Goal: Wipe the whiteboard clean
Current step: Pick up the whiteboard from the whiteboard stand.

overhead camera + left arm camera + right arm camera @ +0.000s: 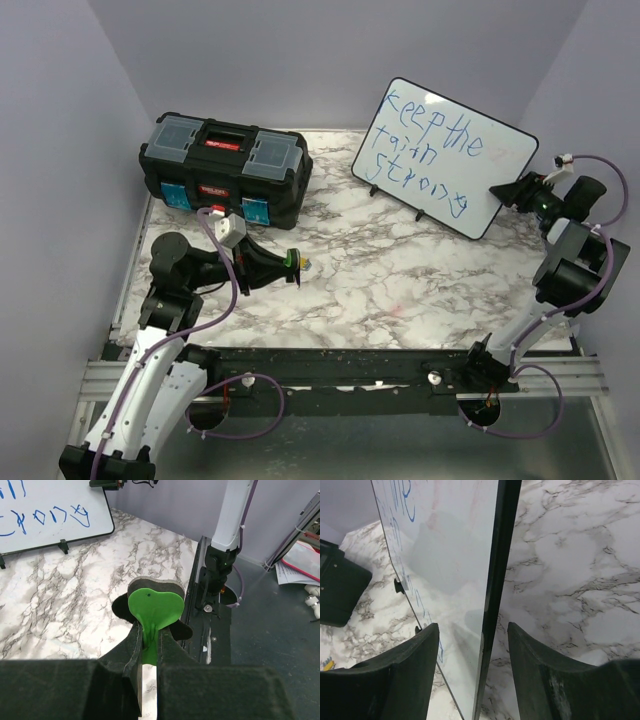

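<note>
The whiteboard [440,150] stands tilted on small black feet at the back right, with blue handwriting across its face. Its lower part also shows in the left wrist view [45,510]. My right gripper [512,190] is open at the board's right edge. In the right wrist view the thin black rim [500,580] runs between the two fingers of that gripper [472,626], with a gap on each side. My left gripper [285,262] is shut on a green eraser [155,602] with a black felt pad, and holds it high over the marble table, well left of the board.
A black toolbox [225,165] with red labels sits at the back left, and its corner shows in the right wrist view [335,590]. Marble tabletop [400,270] spreads between the arms. Beyond the table's near rail lie papers [300,562] and the right arm's base [220,575].
</note>
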`<state>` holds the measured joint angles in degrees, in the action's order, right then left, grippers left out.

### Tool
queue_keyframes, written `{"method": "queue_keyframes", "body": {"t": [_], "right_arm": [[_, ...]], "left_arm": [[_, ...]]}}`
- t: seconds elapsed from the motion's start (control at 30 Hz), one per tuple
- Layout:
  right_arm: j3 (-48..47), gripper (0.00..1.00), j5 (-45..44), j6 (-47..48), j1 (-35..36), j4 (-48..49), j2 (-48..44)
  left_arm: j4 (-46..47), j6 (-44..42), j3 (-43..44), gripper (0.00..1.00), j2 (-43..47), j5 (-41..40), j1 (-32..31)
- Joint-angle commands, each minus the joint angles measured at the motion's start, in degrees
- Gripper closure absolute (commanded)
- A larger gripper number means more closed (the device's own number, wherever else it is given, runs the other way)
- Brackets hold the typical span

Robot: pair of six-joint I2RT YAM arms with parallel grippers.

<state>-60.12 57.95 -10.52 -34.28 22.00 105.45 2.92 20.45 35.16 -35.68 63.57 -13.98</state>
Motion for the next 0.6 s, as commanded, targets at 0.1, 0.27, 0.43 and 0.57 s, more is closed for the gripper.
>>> {"method": "queue_keyframes", "body": {"t": [0.1,0.27,0.43,0.57], "right_arm": [[-2.58,0.46,6.19,-5.13,0.49,6.74,4.29],[-3.31,0.53,8.17,-7.41,1.01,9.24,5.75],[-3.95,0.64,9.84,-8.82,1.76,10.83,6.64],[-4.13,0.83,11.64,-11.57,1.79,13.76,7.05]], "left_arm": [[-0.68,-1.46,1.69,1.0,-0.27,-1.13,0.0],[-0.56,-1.46,1.58,1.0,-0.3,-1.04,0.0],[-0.67,-1.55,1.54,1.0,-0.32,-1.08,-0.01],[-0.81,-1.81,1.53,1.0,-0.26,-1.17,0.0]]}}
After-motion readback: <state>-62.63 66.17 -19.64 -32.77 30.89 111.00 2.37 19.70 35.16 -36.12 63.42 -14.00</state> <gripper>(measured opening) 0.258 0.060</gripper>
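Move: The whiteboard leans in its stand with its middle about 12 cm to the right hand's left and 8 cm ahead, at hand height; its right edge already stands between the part-open fingers. The stand's near foot lies about 14 cm left, 3 cm ahead and 12 cm below; the far foot about 24 cm left and 8 cm ahead, equally low. From the left hand, the whiteboard is roughly 31 cm right, 26 cm ahead and 14 cm lower. Leftward and a little forward, the right hand eases about 2.5 cm farther onto the whiteboard's right edge, turning some 10 degrees counter-clockwise with its left side rising, so the fingers line up with the board. Meanwhile the fingers close from a bit over half open to about a quarter, one on each side of the edge, to pinch it. ##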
